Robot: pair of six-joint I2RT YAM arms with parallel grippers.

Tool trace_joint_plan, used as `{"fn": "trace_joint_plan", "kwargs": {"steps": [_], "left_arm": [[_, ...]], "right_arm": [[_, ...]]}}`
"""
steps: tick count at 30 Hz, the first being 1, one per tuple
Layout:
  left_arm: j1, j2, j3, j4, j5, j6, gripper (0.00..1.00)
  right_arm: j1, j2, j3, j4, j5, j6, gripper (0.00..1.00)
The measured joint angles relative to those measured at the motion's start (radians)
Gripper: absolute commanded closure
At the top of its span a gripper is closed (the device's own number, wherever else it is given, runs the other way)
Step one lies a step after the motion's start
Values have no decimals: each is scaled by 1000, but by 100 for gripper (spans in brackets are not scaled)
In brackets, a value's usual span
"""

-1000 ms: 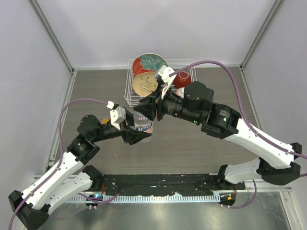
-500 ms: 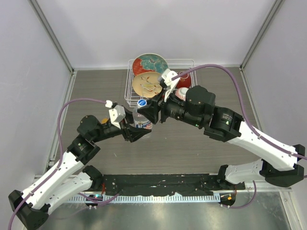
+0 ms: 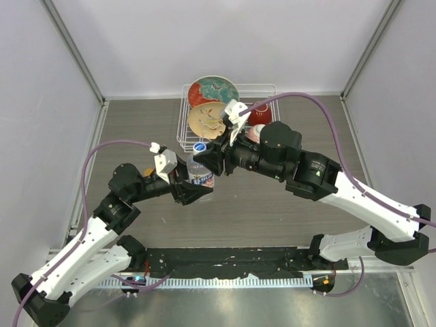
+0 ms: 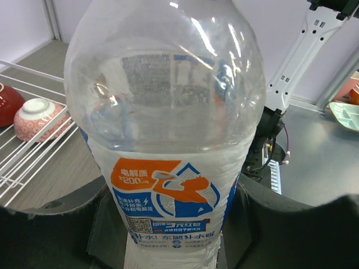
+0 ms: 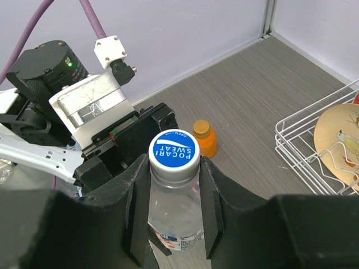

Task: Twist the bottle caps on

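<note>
The clear water bottle, with a white-blue label, stands upright mid-table, and my left gripper is shut on its lower body. Its white cap with a blue printed top sits on the neck. My right gripper is shut on that cap, one finger pressed against each side. In the top view the cap shows just left of the right gripper, above the left gripper. The squat orange bottle stands behind with its orange cap on it, apart from both grippers.
A white wire rack at the back holds patterned plates, a red bowl and a pink bowl. The rack's edge lies behind the right gripper. Grey walls enclose the table.
The right gripper shifted slightly right and its wrist turned, uncovering the cap's blue top. Its jaws widened, then came together on the cap again. The left arm and bottle stayed put.
</note>
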Motion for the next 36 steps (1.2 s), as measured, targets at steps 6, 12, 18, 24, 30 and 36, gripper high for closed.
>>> {"fn": "trace_joint_plan", "kwargs": {"steps": [6,12,18,24,30,36], "left_arm": [[-6,-44,-5,-35,-31,8,0],[-7,-155,-26,-86,-189,37,0],[-9,-300,-23,-122,-430,112,0],[-10,-345,-4,-192,-741,215,2],[-10,-354,-4,-269,-962,281,0],[-10,-353,-10,-314,-1090,298,0]], "right_arm": [[0,5,-51,43,6,-7,99],[6,17,-101,51,35,-30,99],[3,25,-166,92,98,-56,99],[3,110,-272,232,169,-79,99],[4,214,-396,422,228,-83,99],[14,276,-451,624,292,-78,99]]}}
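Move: The bottle is upright between the left fingers, its middle at that hand point. The right fingers still pinch its blue cap, so its middle lies about 9 cm below them. The bare table spot for it is roughly 8 cm ahead of the right hand, 6 cm to its left and 38 cm down. From the right hand, the orange bottle stands about 10 cm ahead, 18 cm left and 33 cm below, and the dish rack some 36 cm ahead, 8 cm right and 33 cm below. Open the left gripper wide to let go of the bottle's body, then carry it left about 18 cm and somewhat forward, rising a little and sinking again while it swings some 60 degrees counter-clockwise. Keep the right pinch on the blue cap and lower the bottle about 19 cm, easing forward and left as well, to the table right of the orange bottle. ##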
